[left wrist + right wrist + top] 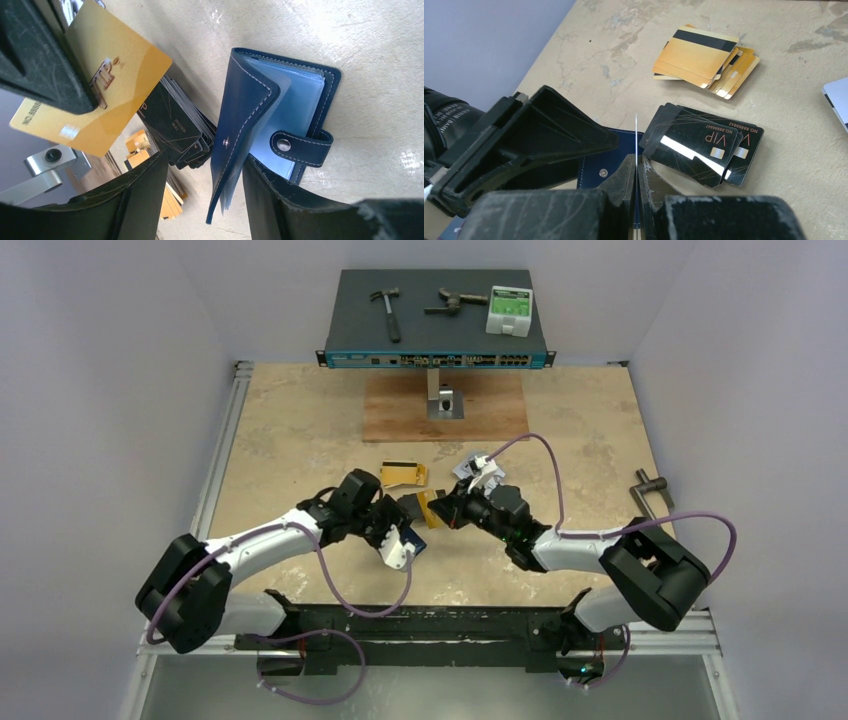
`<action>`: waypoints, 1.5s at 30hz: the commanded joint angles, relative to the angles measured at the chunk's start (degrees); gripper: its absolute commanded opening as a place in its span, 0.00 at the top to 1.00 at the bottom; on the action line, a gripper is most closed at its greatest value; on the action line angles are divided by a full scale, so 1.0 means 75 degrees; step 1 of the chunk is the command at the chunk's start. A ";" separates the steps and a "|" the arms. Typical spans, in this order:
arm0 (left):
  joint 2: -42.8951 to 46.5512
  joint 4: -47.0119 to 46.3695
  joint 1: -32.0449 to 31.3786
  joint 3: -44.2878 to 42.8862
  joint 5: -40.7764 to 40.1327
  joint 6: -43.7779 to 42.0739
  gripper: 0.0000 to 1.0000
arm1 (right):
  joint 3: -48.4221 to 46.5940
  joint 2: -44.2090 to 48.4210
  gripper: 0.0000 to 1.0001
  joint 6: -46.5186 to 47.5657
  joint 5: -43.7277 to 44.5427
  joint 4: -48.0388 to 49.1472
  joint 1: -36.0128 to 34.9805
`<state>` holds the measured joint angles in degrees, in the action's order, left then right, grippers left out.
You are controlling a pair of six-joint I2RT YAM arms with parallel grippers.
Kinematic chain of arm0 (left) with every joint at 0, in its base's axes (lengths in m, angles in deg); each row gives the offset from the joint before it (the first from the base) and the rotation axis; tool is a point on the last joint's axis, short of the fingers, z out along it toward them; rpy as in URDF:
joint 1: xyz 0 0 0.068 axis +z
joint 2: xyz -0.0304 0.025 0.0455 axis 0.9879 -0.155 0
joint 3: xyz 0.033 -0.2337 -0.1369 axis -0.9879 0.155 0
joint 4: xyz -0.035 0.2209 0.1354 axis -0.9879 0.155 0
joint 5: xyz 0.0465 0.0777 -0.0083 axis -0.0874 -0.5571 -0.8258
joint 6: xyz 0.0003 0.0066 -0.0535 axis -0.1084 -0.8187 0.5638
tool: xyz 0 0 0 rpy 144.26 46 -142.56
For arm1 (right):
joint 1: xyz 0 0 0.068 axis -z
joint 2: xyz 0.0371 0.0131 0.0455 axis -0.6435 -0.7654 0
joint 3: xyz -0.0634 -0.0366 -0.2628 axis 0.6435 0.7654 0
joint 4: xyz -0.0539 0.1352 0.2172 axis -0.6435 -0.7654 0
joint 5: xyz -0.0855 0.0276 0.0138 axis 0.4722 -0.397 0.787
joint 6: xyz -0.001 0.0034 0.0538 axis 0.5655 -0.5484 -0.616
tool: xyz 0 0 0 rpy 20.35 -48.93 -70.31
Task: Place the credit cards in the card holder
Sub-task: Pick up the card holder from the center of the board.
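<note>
The navy card holder [300, 107] lies open on the table, its clear sleeves showing and the snap tab [300, 147] loose. Its front cover [240, 135] stands lifted between the fingers of my left gripper [205, 165], close to the right finger; the jaws are apart. My right gripper [636, 161] is shut on a gold credit card [100, 85], seen edge-on [636, 132] in its own view, held just right of the holder. A fanned pile of black cards [704, 145] and a pile of gold cards [701, 60] lie beyond. Both grippers [405, 540] [445, 510] meet at mid-table.
A silver-grey card [838, 97] lies at the right. Behind stand a wooden board [445, 405] with a metal bracket [444, 400] and a dark network box [435, 325] carrying a hammer [388, 310]. A metal clamp [650, 490] lies at the table's right edge.
</note>
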<state>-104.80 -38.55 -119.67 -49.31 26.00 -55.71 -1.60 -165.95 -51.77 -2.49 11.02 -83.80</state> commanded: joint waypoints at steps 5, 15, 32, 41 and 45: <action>-0.0518 0.0179 -0.0244 -0.0490 0.0151 0.0164 0.47 | 0.0159 0.0043 1.00 -0.0172 -0.0266 0.0738 0.0034; -0.0727 0.0938 -0.0269 -0.1002 -0.0123 0.0234 0.61 | 0.0041 -0.0871 1.00 -0.0221 -0.0647 0.1181 0.0044; -0.0803 0.0447 -0.0537 -0.0675 -0.0080 0.0601 0.83 | -0.0321 -0.1848 1.00 -0.0496 -0.1127 0.1935 0.0026; -0.0682 0.1006 -0.0593 -0.1038 -0.0471 0.1199 1.00 | -0.0224 -0.1793 1.00 -0.0504 -0.1279 0.2100 0.0029; -0.0595 0.1660 -0.0576 -0.1698 -0.0533 0.2626 1.00 | -0.0123 -0.1373 1.00 -0.0526 -0.1169 0.1946 0.0054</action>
<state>-110.74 -29.98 -123.87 -56.07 22.33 -46.57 -2.52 -179.67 -55.42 -10.32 23.56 -83.58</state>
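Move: The open card holder lies with its raised cover standing between the left hand's half-open fingers; its middle is about 4 cm back, 2 cm right and 4 cm below that hand. From the right hand, which already holds a gold card in shut fingers, the holder is roughly 6 cm back, 6 cm left and 8 cm down. The black cards lie some 2 cm ahead, 3 cm left and 8 cm below the right hand, the yellow cards about 9 cm ahead, 7 cm left and as low. The left hand sinks and eases back about 1.5 cm each way while its fingers close part-way on the raised cover, reopen a little, then shut nearly fully, pinching the holder's cover between the tips as the wrist tilts some 10 degrees. The right hand, keeping its grip on the gold card, first hovers, then drops about 4 cm and creeps back up 1 cm, shifting some 2.5 cm left towards the holder and turning slightly counter-clockwise, which brings the card close beside the pinched cover. ##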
